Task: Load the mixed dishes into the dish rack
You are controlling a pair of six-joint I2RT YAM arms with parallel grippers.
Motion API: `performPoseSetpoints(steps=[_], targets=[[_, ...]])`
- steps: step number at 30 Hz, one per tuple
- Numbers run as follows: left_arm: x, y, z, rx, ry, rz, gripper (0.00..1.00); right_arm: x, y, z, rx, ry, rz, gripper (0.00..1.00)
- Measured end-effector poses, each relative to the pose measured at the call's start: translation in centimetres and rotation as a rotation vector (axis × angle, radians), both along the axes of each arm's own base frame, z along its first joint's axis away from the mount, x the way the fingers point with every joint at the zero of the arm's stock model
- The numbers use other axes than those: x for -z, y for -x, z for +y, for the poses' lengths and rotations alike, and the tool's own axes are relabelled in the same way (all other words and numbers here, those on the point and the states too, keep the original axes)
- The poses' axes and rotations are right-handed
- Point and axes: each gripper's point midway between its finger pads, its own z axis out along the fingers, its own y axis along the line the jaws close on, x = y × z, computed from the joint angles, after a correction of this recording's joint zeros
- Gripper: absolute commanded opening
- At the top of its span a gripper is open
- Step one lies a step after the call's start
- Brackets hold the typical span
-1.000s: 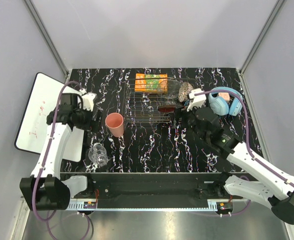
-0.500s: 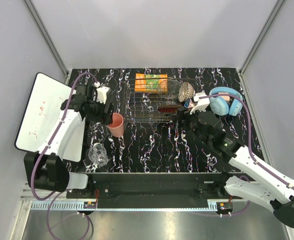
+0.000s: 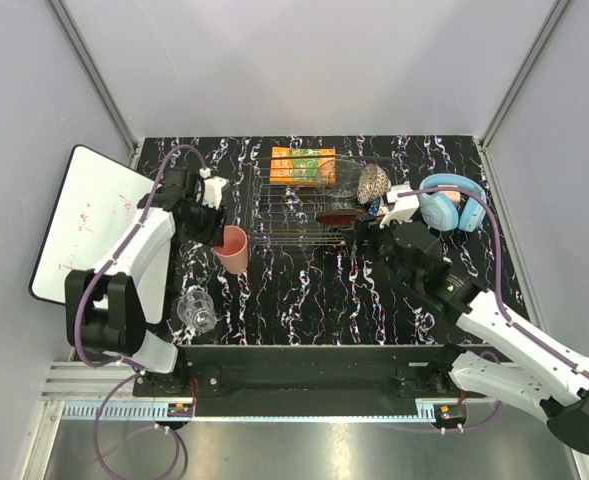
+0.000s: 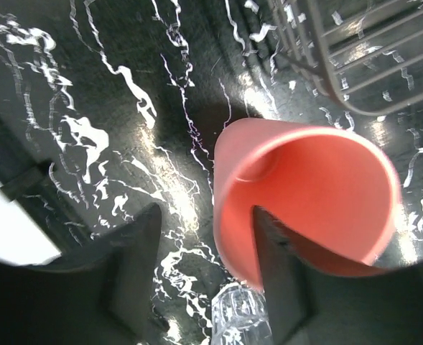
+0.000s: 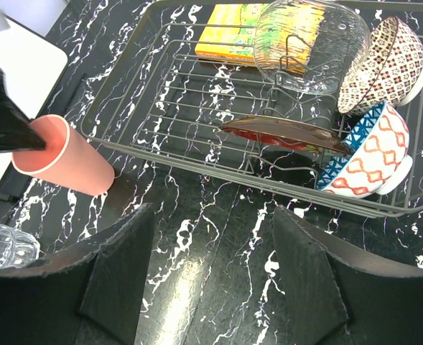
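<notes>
The pink cup (image 3: 231, 247) stands upright left of the dish rack (image 3: 292, 232). My left gripper (image 3: 212, 226) is open and straddles the cup's (image 4: 312, 194) left wall, one finger inside and one outside with a gap. The small clear glass cup (image 3: 196, 310) stands near the front left and shows under the fingers in the left wrist view (image 4: 236, 320). In the rack (image 5: 197, 162) lean the clear bowl (image 5: 312, 43), the small beige patterned bowl (image 5: 380, 65), the red floral bowl (image 5: 283, 133) and the blue patterned bowl (image 5: 369, 154). My right gripper (image 5: 211, 230) is open and empty, just in front of the rack.
An orange-green box (image 3: 302, 165) lies behind the rack. Light-blue headphones (image 3: 449, 205) lie at the right, beside the right arm. A flat white board (image 3: 84, 220) lies at the left edge of the table.
My left gripper has swung right from over the white board to the pink cup and now has one finger inside it. The right arm has barely shifted.
</notes>
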Motion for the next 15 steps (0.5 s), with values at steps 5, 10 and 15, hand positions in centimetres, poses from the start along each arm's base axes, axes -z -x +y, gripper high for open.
performPoseSetpoints(steps=[5,10,15], targets=[[2.2,-0.2,-0.2,0.009,0.003,0.063,0.24,-0.7,0.3,-0.5,0.010,-0.023,-0.012,0.74],[2.5,-0.2,-0.7,0.019,0.022,0.073,0.00,-0.9,0.5,-0.9,0.021,-0.030,-0.022,0.74],[2.4,-0.1,-0.8,0.027,0.030,0.075,0.00,-0.3,0.4,-0.9,0.027,-0.020,-0.015,0.73]])
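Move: The cup stands upright with its middle about 4 cm to the right of my open left hand, level with it and some 7 cm below; its left rim is almost under my fingertips. The glass is roughly 11 cm nearer my base than the hand and 4 cm to its left, and the dish rack's middle is about 18 cm ahead and 22 cm to the right. From my idle right hand the cup is some 23 cm left, 5 cm ahead and well below. I sink my left hand about 2.5 cm onto the cup's left rim, one finger going down inside the mouth and the other staying outside. Then I hold that height, drift nearly 1 cm right and shut the half-open fingers, pinching the thin wall between them. ##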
